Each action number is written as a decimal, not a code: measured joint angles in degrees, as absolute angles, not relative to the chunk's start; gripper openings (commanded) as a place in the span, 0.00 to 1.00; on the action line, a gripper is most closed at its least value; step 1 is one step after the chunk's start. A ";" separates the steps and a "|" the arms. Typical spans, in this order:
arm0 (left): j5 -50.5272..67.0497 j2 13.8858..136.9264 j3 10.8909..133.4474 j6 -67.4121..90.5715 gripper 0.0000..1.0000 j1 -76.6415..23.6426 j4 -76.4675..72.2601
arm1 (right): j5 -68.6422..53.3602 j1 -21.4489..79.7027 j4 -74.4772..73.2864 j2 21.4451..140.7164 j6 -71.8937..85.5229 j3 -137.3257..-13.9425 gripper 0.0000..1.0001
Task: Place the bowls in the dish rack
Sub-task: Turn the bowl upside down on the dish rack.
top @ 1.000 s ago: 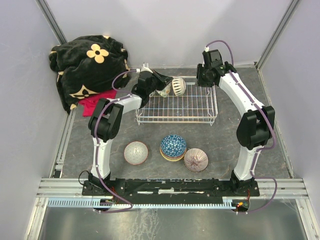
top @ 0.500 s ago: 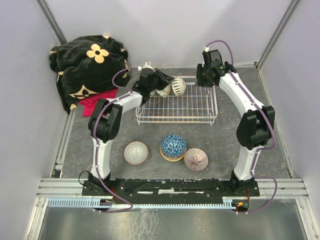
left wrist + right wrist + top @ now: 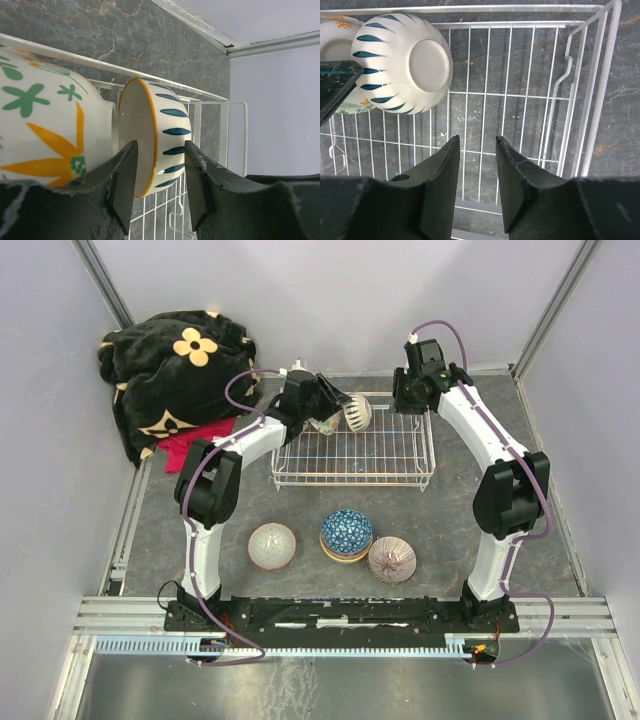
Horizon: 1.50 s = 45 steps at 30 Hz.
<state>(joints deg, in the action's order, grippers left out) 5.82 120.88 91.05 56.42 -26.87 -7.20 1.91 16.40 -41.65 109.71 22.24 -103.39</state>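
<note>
The white wire dish rack (image 3: 400, 455) stands at the back of the table. Two bowls rest on edge in its back left corner: a teal-striped one (image 3: 358, 414) and a floral one (image 3: 325, 423). My left gripper (image 3: 338, 404) is at them. In the left wrist view its jaws (image 3: 160, 145) stand open astride the striped bowl (image 3: 172, 115), with the floral bowl (image 3: 45, 130) just left. My right gripper (image 3: 404, 403) hangs open over the rack floor (image 3: 530, 100), empty (image 3: 477, 139). The striped bowl (image 3: 402, 62) lies to its upper left.
On the table in front of the rack sit a pink bowl (image 3: 272, 545), a blue bowl stacked on another (image 3: 346, 532) and a purple-white bowl (image 3: 391, 559). A black flowered blanket (image 3: 175, 370) over red cloth fills the back left corner. Walls close in on both sides.
My left gripper's jaws have spread apart off the striped bowl, which stays leaning in the rack. The left arm shifted slightly. The right arm has not moved.
</note>
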 measured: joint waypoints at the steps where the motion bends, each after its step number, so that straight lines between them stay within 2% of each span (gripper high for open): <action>1: 5.85 120.75 91.05 56.42 0.51 -26.87 -6.94 | 1.91 16.40 -41.65 109.71 22.24 -103.39 0.43; 16: 5.82 119.63 93.51 53.84 0.56 -26.85 -1.72 | 1.91 16.40 -41.65 109.80 22.24 -103.39 0.43; 19: 5.37 118.56 93.51 53.41 0.57 -26.81 -0.62 | 1.89 16.40 -41.67 109.84 22.24 -103.39 0.43; 22: 4.47 117.08 93.78 52.60 0.63 -26.81 1.06 | 1.89 16.40 -41.67 109.84 22.24 -103.39 0.43; 29: 2.81 112.92 95.44 50.43 0.64 -26.72 4.62 | 1.45 16.51 -41.82 110.41 22.28 -103.77 0.44; 36: 2.46 108.01 94.98 48.71 0.65 -26.70 6.85 | 1.41 17.15 -42.11 114.63 22.72 -108.62 0.46; 38: 2.52 106.39 94.04 48.31 0.72 -26.70 7.18 | 1.41 17.45 -42.15 116.33 22.76 -110.45 0.46; 45: 3.07 100.95 88.29 46.57 0.76 -26.70 7.86 | 1.39 19.68 -43.46 122.69 22.94 -116.99 0.44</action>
<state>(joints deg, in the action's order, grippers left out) 3.07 100.95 88.29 46.57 -26.70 7.86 1.39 19.68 -43.46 122.69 22.94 -116.99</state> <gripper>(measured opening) 0.753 0.452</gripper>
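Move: The striped bowl lies on its side in the rack with the left fingers straddling its rim, its middle about 3 cm right, 1 cm ahead and 3 cm below. From the right hand it is roughly 9 cm left, 4 cm ahead and 6 cm down. The leaf-patterned bowl sits some 7 cm left of the striped bowl and 2 cm nearer; the rack's right end is about 6 cm right of the right hand, 5 cm back and 11 cm lower. Left hand opens wider, rising 11 cm and back-left from the striped bowl; right nears it, left and forward. ##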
